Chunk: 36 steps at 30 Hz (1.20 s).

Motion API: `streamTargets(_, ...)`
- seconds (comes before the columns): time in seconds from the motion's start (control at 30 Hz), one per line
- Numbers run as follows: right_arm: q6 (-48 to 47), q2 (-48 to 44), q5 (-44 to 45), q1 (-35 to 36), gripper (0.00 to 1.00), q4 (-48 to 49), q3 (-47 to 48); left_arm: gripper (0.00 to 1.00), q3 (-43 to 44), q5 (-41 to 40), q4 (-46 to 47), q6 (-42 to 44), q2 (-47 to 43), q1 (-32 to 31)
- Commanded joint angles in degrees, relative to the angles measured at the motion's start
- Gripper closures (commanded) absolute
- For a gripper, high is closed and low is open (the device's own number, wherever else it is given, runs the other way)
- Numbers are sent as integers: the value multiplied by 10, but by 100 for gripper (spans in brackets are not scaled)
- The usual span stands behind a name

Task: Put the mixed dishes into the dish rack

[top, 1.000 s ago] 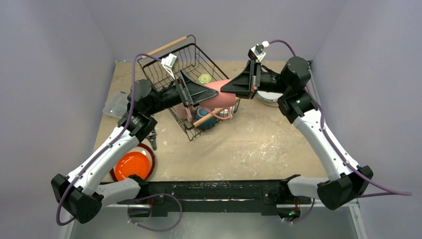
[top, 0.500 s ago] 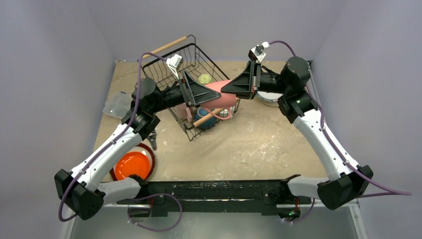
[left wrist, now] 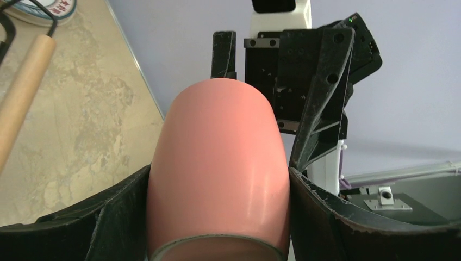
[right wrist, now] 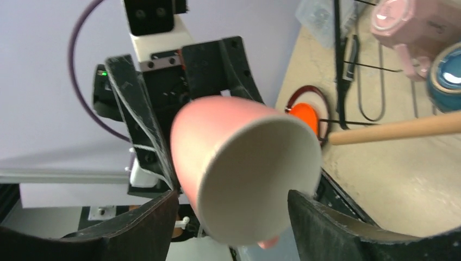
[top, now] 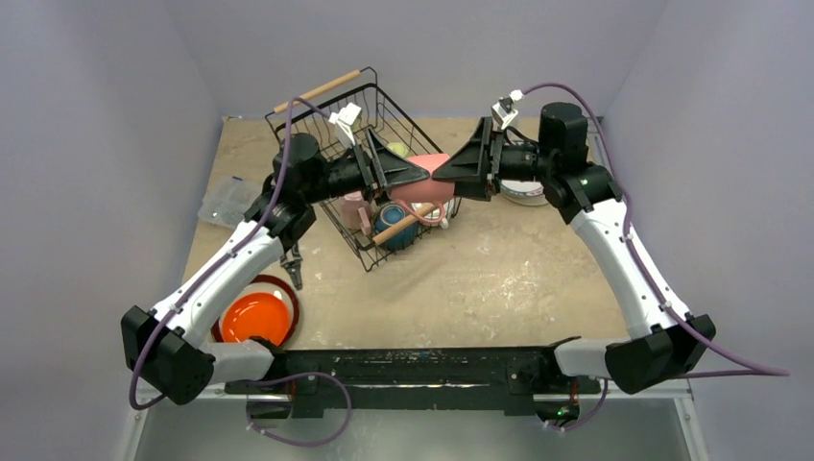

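A pink mug [top: 429, 192] hangs over the right edge of the dish rack [top: 322, 130], a black wire basket with wooden handles. My left gripper [top: 419, 173] is shut on the mug; in the left wrist view both fingers press the sides of the pink mug [left wrist: 217, 157] near its base. My right gripper [top: 443, 174] faces it from the right and stands open. In the right wrist view the pink mug's [right wrist: 250, 168] open mouth, pale inside, faces the spread fingers [right wrist: 136, 228] with a gap on each side. The rack holds a teal bowl [top: 394, 215], another pink mug [top: 355, 205] and a yellow-green mug [top: 395, 151].
An orange plate [top: 253, 317] lies on a dark red-rimmed plate [top: 289, 290] at the near left. A teal-rimmed white plate [top: 523, 195] sits under my right arm. Black pliers [top: 293, 269] and a clear plastic piece [top: 223, 200] lie left of the rack.
My right gripper has opened and let go of the pink mug. My left gripper has closed round it. Both grippers have shifted slightly toward the far side.
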Motion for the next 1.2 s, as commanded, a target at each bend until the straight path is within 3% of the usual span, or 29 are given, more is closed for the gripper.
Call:
streamTargets(0.0,-139,3,34,-27,21,-150,51,100,71,-24,-21,5,9,21)
streamTargets(0.2,-284,40,186,-38,3,-334,167,100,150,-97,-212,58,51,41)
streamTargets(0.3,-340,62,305,-38,2,-410,226,100,212,-166,-324,89,84,46)
streamTargets(0.43,-379,74,393,-38,2,-458,254,100,304,-252,-446,127,142,49)
streamTargets(0.97,-395,110,445,-38,3,-482,230,100,656,-575,-718,183,399,64)
streamTargets(1.17,-399,127,452,-39,3,-488,229,100,737,-579,-777,112,486,84)
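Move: The left hand holds the salmon-pink mug; the empty floor space in the rack's back-left part lies about 28 cm ahead of it, 14 cm left and 29 cm down. At much that depth, the rack's pale pink mug stands roughly 14 cm ahead and 14 left, the green mug 26 ahead and 4 left, the blue cup 8 ahead and 5 left. From the opening right hand, the plates lie some 26 cm ahead, 24 right and 33 below. The left hand keeps its grip on the salmon-pink mug and carries it away from the right hand, some 20 cm forward, 13 cm to the left and 12 cm down, over the rack towards the empty space at its back, while the wrist swings by about 75 degrees from pointing sideways to pointing forward and down. Meanwhile the right hand, already letting go, opens the rest of the way and draws clear of the mug, first mostly to the right and then down, about 12 cm right, 11 cm down and 6 cm forward towards the plates, its fingers turning to point down. ##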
